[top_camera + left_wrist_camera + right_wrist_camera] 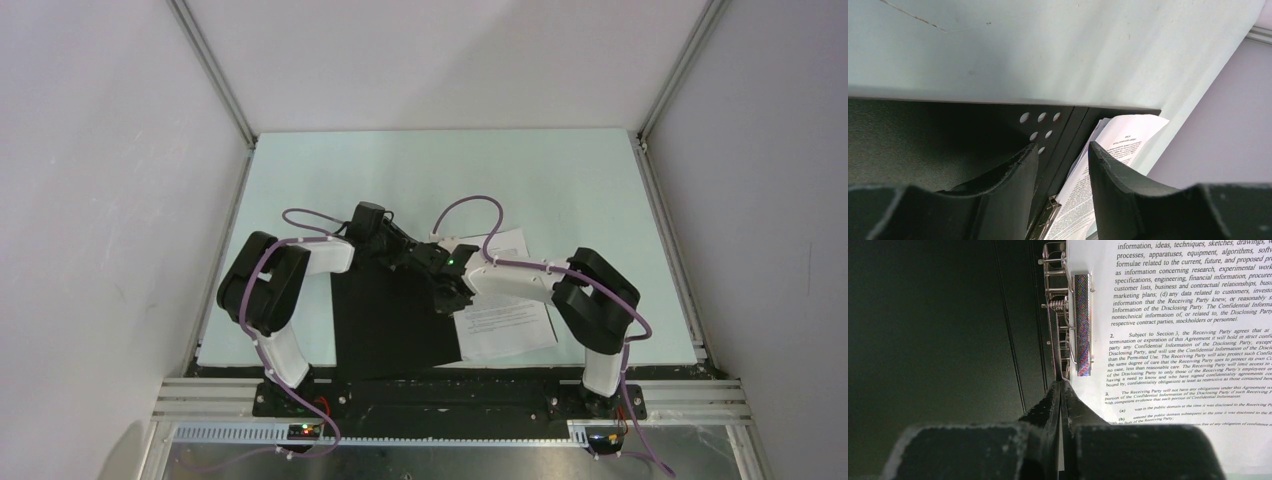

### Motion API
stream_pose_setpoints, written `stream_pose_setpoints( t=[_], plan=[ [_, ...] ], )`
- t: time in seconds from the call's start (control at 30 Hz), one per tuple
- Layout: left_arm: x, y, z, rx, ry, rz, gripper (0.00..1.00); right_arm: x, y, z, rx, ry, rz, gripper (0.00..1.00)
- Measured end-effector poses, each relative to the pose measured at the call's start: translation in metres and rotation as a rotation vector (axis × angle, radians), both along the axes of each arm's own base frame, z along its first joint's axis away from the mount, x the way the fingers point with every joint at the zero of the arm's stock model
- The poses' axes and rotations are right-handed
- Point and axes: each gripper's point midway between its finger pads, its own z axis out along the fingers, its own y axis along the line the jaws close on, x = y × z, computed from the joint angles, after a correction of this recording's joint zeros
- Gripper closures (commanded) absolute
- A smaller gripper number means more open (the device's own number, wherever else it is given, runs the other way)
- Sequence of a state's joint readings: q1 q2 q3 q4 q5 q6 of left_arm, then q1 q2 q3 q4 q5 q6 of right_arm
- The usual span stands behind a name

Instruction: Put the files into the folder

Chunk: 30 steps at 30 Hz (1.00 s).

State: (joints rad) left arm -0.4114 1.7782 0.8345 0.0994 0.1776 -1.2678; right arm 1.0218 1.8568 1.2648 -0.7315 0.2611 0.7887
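The folder (390, 322) lies open on the table with its black inside (948, 340) up. The files (510, 322) lie on its right half, white sheets of dense print (1188, 340) beside the metal spine clip (1068, 305). My right gripper (1062, 384) is shut, its tips at the near end of the clip; I cannot tell whether they touch it. My left gripper (1064, 146) is open over the far end of the spine, one finger above the black cover (923, 140), the other above the files (1128, 140). Nothing is between its fingers.
The pale green table (400, 170) stretches beyond the folder. White walls with metal corner rails (215, 75) enclose it on three sides. Both arm bases sit on a black rail (450, 395) at the near edge. Purple cables loop above the wrists.
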Motion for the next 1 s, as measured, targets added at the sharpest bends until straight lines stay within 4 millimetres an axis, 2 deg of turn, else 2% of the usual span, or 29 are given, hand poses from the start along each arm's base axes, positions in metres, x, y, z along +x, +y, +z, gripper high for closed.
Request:
stream_pose_setpoints(
  t=[0.17, 0.37, 0.43, 0.5, 0.53, 0.6, 0.67, 0.77, 0.8, 0.87, 0.93, 1.0],
  plan=[
    [0.001, -0.001, 0.002, 0.005, -0.009, -0.002, 0.44, -0.002, -0.002, 0.002, 0.001, 0.002, -0.001, 0.87],
    [0.004, -0.001, 0.008, 0.043, -0.04, -0.024, 0.36, -0.002, -0.007, 0.004, -0.011, 0.002, 0.005, 0.64],
    [0.005, 0.003, 0.011, 0.071, -0.045, -0.033, 0.31, 0.0, -0.012, 0.005, -0.032, -0.011, 0.014, 0.58],
    [0.003, 0.008, 0.014, 0.113, -0.044, -0.048, 0.2, 0.003, -0.016, 0.007, -0.05, -0.027, 0.021, 0.57],
    [0.0, 0.013, 0.016, 0.138, -0.042, -0.057, 0.11, 0.005, -0.018, 0.008, -0.057, -0.037, 0.027, 0.57],
    [-0.006, 0.028, 0.024, 0.19, -0.04, -0.066, 0.02, 0.01, -0.019, 0.008, -0.068, -0.058, 0.044, 0.56],
    [-0.01, 0.048, 0.041, 0.235, -0.064, -0.061, 0.01, 0.016, -0.018, 0.01, -0.071, -0.077, 0.063, 0.55],
    [-0.01, 0.09, 0.078, 0.278, -0.141, -0.013, 0.0, 0.025, -0.01, 0.011, -0.059, -0.109, 0.09, 0.55],
    [-0.012, 0.11, 0.091, 0.298, -0.173, 0.016, 0.0, 0.029, -0.007, 0.011, -0.051, -0.119, 0.098, 0.55],
    [-0.018, 0.143, 0.106, 0.339, -0.207, 0.06, 0.0, 0.033, -0.003, 0.01, -0.041, -0.132, 0.113, 0.55],
    [-0.028, 0.164, 0.105, 0.376, -0.204, 0.073, 0.0, 0.036, 0.0, 0.01, -0.037, -0.14, 0.121, 0.55],
    [-0.042, 0.177, 0.092, 0.396, -0.166, 0.057, 0.0, 0.04, 0.001, 0.008, -0.033, -0.145, 0.125, 0.62]
  ],
)
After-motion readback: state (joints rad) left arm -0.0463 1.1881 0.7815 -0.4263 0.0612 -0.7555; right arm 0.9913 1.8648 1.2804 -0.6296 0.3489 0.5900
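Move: At the left hand's far left lies the corner it heads for, the folder cover's far-left corner, about 18 cm left, 3 cm back and 1 cm lower; the holes in the folder are about 2 cm ahead, and the metal clip some 12 cm right and 10 cm back. For the right hand the clip's middle is about 4 cm ahead, a centimetre below and in line sideways, with the paper stack's middle 11 cm right and 2 cm ahead. Leaving the spot by the holes, the left hand lifts about 10 cm and sweeps nearly 18 cm left across the cover, with a little back and a slight dip at the end, opening wide and rolling its left side up some 20 degrees. The right hand opens its shut fingers to nearly half, shifts briefly right, then slides about 4 cm forward along the clip, a finger coming to each side of it. ##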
